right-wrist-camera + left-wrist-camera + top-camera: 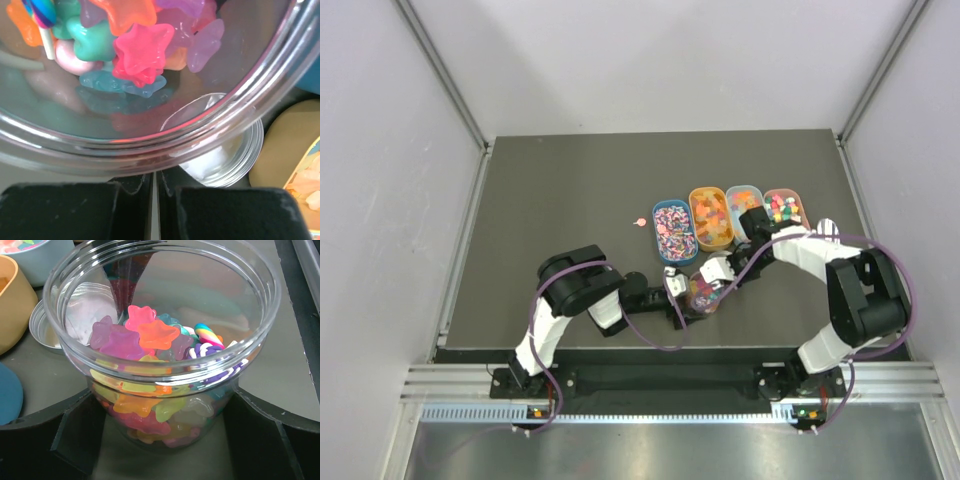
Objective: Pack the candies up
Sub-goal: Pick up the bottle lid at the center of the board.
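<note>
A clear round jar point(705, 292) stands near the table's front, partly filled with candies point(150, 335): star-shaped gummies in pink, orange, purple and yellow, plus a striped lollipop. My left gripper point(680, 302) has a black finger on each side of the jar's lower wall point(250, 315) and is shut on it. My right gripper point(720, 272) is low beside the jar with its jaws shut; only a thin pale line shows between them. More candies point(140, 55) show through the glass.
Several oval trays of candies sit in a row behind the jar: blue point(674, 230), orange point(712, 217), grey-blue point(744, 205), pink point(782, 207). A silver lid point(42, 327) lies beside the jar. One stray pink candy point(639, 222) lies left of the trays.
</note>
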Robot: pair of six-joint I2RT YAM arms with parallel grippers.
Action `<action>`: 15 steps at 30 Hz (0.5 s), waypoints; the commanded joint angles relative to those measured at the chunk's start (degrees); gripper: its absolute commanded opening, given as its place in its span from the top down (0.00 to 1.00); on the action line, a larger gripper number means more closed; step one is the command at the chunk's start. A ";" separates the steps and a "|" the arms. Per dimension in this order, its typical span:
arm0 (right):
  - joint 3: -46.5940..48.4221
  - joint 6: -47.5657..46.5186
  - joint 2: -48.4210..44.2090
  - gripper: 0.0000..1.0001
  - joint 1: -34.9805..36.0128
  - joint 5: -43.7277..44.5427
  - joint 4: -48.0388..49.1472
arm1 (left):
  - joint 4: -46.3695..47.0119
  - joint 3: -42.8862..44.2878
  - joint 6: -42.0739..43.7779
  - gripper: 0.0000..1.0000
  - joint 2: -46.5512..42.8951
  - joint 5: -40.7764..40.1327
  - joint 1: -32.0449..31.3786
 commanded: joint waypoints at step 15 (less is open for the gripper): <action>23.40 24.14 -12.11 1.00 -10.82 -6.67 -19.33 | 4.77 0.61 3.83 1.00 6.27 0.00 0.65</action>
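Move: My right fingers are already shut on the near edge of the bottle lid; its middle is about 4 cm ahead and 2 cm left of them, at about their height. The jar stands about 4 cm back and 9 cm left of my right hand, the light blue bin some 14 cm straight ahead, the orange bin about 13 cm ahead and 8 cm left. From my left hand, which grips the jar, the lid is some 7 cm ahead and 8 cm right. I keep the lid's edge pinched and lift it off the board with my right hand, steeply up by nearly 15 cm, slowly at first and then fast, swinging about 5 cm forward as I climb, away from the jar and towards the bins. The wrist turns some 20 degrees clockwise on the way. My left hand keeps its hold on the jar. ##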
